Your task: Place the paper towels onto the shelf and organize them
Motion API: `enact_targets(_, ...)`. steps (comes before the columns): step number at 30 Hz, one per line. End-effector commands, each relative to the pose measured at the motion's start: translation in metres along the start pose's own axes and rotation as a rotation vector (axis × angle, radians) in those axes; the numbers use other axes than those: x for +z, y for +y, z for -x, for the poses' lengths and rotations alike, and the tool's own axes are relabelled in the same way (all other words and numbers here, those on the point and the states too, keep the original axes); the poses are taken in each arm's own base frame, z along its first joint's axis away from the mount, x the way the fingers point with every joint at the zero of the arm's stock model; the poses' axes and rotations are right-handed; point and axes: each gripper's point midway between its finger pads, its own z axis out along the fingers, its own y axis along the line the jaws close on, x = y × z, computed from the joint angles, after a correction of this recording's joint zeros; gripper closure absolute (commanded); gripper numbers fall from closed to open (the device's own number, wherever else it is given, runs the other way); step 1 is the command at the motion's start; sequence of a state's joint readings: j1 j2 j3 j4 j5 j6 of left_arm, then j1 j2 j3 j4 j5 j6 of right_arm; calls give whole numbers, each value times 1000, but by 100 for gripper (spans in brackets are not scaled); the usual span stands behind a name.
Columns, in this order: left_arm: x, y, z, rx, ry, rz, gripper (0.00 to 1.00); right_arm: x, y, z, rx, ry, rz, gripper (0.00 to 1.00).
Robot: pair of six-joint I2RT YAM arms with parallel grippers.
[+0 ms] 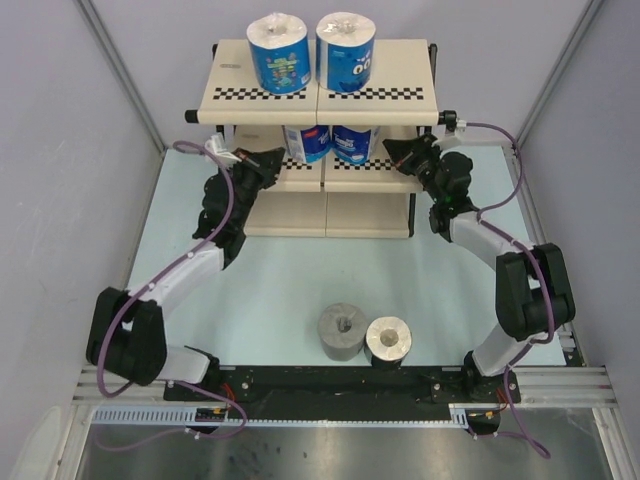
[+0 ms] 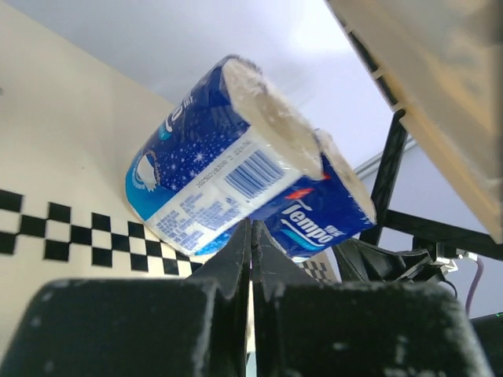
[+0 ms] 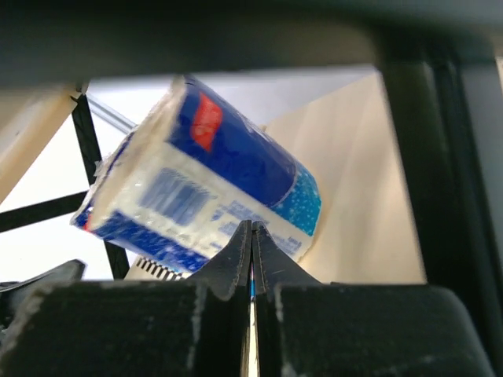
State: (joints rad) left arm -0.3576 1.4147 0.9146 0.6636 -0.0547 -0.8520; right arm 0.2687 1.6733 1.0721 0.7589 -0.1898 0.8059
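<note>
The shelf (image 1: pixel 228 88) stands at the back of the table. Two blue-wrapped paper towels (image 1: pixel 279 51) (image 1: pixel 345 50) stand on its top board, and two more (image 1: pixel 308 142) (image 1: pixel 355 142) on the middle board. A plain grey roll (image 1: pixel 342 331) and a dark-wrapped roll (image 1: pixel 388 340) stand on the table near the front. My left gripper (image 1: pixel 264 160) is shut and empty at the middle board's left end, tips just short of a blue roll (image 2: pixel 212 169). My right gripper (image 1: pixel 400 152) is shut and empty at the right end, facing the other blue roll (image 3: pixel 200 184).
The shelf's black frame tubes (image 2: pixel 387 177) run close beside both wrists, and the top board (image 2: pixel 424 94) overhangs them. Grey walls close in the table's left and right sides. The arm bases sit along the rail (image 1: pixel 340 385) at the front.
</note>
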Motion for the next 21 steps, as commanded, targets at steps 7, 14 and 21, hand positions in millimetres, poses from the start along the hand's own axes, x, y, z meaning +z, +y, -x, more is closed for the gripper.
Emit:
enact_targets(7, -54, -12, 39, 88, -66, 52, 100, -39, 43, 52, -70, -121, -8, 100)
enact_targets(14, -80, -7, 41, 105, -66, 78, 100, -55, 46, 47, 71, -291, -84, 100)
enact_targets(21, -92, -10, 43, 140, -45, 79, 100, -41, 80, 27, 158, -490, -3, 100)
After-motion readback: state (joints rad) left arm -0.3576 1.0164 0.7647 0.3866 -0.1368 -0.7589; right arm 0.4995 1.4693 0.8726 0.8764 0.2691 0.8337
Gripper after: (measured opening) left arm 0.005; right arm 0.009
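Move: The left blue paper towel roll on the middle shelf stands about 9 cm ahead of the left hand and 6 cm to its right, roughly level; the right roll stands about 9 cm ahead and 17 cm right. From the right hand, the right roll is some 5 cm ahead and 7 cm left, the left roll about 5 cm ahead and 18 cm left, both roughly level. The rack's right post is beside that hand, 7 cm to its right. From the two blue paper towel rolls on the middle shelf both shut grippers draw away: the left backs off about 8 cm, easing some 5 cm left. The right backs about 6 cm, rising nearly as much while drifting right, then sinking partway and swinging left again, its wrist rolling and turning clockwise roughly 10 degrees. ##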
